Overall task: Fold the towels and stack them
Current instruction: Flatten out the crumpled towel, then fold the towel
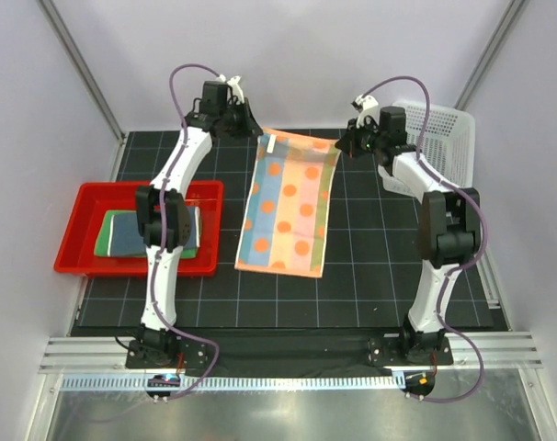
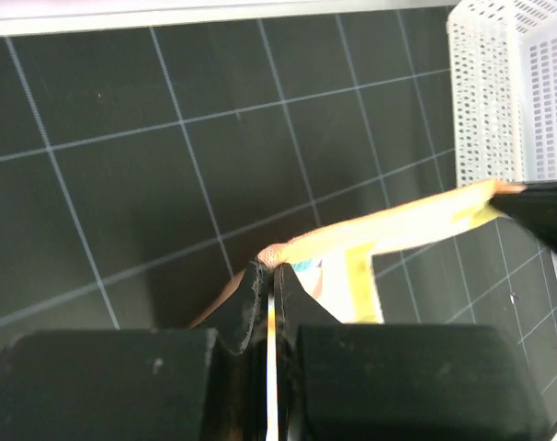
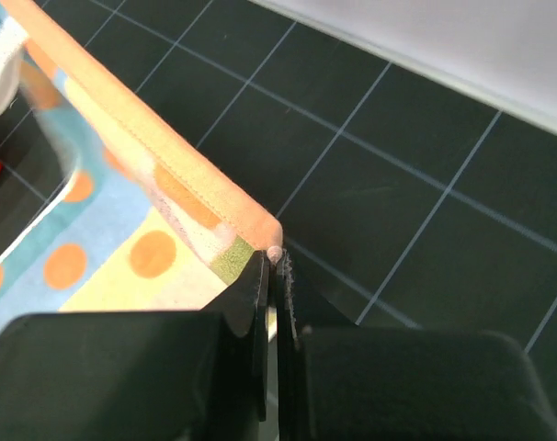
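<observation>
A striped towel (image 1: 288, 204) with orange dots lies spread down the middle of the black mat, its far edge lifted. My left gripper (image 1: 253, 131) is shut on its far left corner (image 2: 277, 254). At the far right corner (image 3: 260, 231), my right gripper (image 1: 345, 144) is shut on the orange hem. The hem stretches taut between the two grippers. In the red tray (image 1: 81, 225) at the left lie a folded green towel (image 1: 105, 241) and a dark blue towel (image 1: 131, 231), partly hidden behind the left arm.
A white mesh basket (image 1: 444, 138) stands at the back right, close behind the right arm; it also shows in the left wrist view (image 2: 513, 92). The gridded black mat (image 1: 370, 266) covers the table. Grey walls close in the far side and both flanks.
</observation>
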Robot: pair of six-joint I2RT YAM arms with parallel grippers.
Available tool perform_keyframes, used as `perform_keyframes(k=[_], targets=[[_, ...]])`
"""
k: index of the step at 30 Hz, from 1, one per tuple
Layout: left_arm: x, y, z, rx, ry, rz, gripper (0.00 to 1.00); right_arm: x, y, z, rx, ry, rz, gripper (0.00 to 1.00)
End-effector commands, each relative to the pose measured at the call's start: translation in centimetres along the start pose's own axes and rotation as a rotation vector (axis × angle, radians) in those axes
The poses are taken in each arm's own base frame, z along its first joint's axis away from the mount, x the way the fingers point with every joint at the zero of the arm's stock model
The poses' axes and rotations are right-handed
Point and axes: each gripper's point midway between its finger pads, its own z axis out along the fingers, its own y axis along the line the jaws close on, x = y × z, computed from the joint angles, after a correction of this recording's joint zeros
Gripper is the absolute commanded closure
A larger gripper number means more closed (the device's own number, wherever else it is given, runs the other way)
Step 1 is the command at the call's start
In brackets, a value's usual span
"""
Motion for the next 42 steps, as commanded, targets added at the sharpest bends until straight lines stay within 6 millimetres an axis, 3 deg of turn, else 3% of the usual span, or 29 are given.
perform_keyframes(k=[1, 3, 7, 8, 10, 11, 13, 14, 16, 18, 19, 21, 22, 24, 25, 26, 31, 37, 42], targets=[[-4.8, -1.0, -0.3, 0.15, -0.136, 0.055, 1.0, -7.2, -1.9, -0.3, 0.0, -0.177, -0.168, 0.99], [-4.4, -0.8, 0.4, 0.175, -0.132, 0.074, 1.0, -7.3, -2.2, -0.2, 0.003, -0.177, -0.19, 0.99], [-2.7, 0.1, 0.7, 0.167, -0.1, 0.142, 1.0, -5.7, -0.7, -0.1, -0.043, -0.155, -0.162, 0.99], [-1.5, 1.1, 1.0, 0.145, -0.073, 0.141, 1.0, -4.5, -0.2, -0.5, -0.047, -0.139, -0.146, 0.99], [-1.4, 1.4, 0.3, 0.113, -0.078, 0.189, 1.0, -3.5, 0.9, -0.6, -0.052, -0.136, -0.134, 0.99], [-1.2, 1.5, 0.1, 0.105, -0.074, 0.196, 1.0, -1.8, 1.5, -0.7, -0.059, -0.109, -0.114, 0.99], [0.7, 2.4, 0.1, 0.088, -0.031, 0.202, 1.0, -1.2, 2.8, -1.2, -0.072, -0.095, -0.093, 0.99], [0.5, 2.0, -0.7, 0.086, -0.035, 0.209, 1.0, 0.1, 3.6, -1.2, -0.076, -0.063, -0.078, 0.99], [2.6, 2.7, -1.1, 0.075, 0.015, 0.195, 1.0, 1.5, 5.0, -2.1, -0.083, -0.02, -0.049, 0.99], [3.1, 2.0, -2.3, 0.081, 0.023, 0.192, 1.0, 1.3, 6.3, -3.2, -0.081, -0.016, -0.04, 0.99], [4.6, 2.4, -2.4, 0.077, 0.055, 0.176, 1.0, 1.6, 6.8, -3.6, -0.083, -0.01, -0.026, 0.99], [4.7, 1.9, -3.7, 0.08, 0.053, 0.164, 1.0, 3.3, 7.8, -4.3, -0.092, 0.03, 0.006, 0.99], [6.4, 2.1, -3.7, 0.083, 0.09, 0.132, 1.0, 3.0, 8.3, -5.2, -0.091, 0.024, 0.007, 0.99], [7.1, 1.4, -4.8, 0.088, 0.097, 0.128, 1.0, 5.3, 8.8, -5.9, -0.071, 0.073, 0.033, 0.99], [8.8, 1.8, -5.1, 0.079, 0.13, 0.111, 1.0, 5.2, 9.2, -6.6, -0.057, 0.067, 0.03, 0.99], [9.4, 1.9, -5.4, 0.071, 0.134, 0.11, 1.0, 6.8, 9.5, -6.9, -0.059, 0.094, 0.058, 0.99], [11.1, 2.0, -7.8, 0.038, 0.136, 0.108, 1.0, 8.8, 12.0, -7.7, -0.07, 0.129, 0.077, 0.99], [14.5, 2.2, -9.1, 0.032, 0.189, 0.087, 1.0, 12.1, 13.8, -8.5, -0.061, 0.195, 0.155, 0.99], [16.7, 1.8, -9.2, 0.028, 0.239, 0.079, 1.0, 12.6, 15.2, -9.5, -0.063, 0.196, 0.162, 0.99]])
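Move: Both hands already pinch the corners of the towel's raised far edge. The middle of its near edge, lying on the table, is about 33 cm back, 4 cm to the right and 20 cm below the left hand; from the right hand it is some 32 cm back, 18 cm left and 17 cm down. The red bin is about 33 cm left of the left hand and 23 cm back; the white basket is roughly level with the right hand, 23 cm to its right. Back and down together, after a last couple of centimetres forward during which the left hand already drops, both hands draw the held edge over the towel towards its near edge. They end about 17 cm (left) and 20 cm (right) back and 8–10 cm lower, drifting slightly left; both wrists tip further down, and the fingers stay shut on the corners. ##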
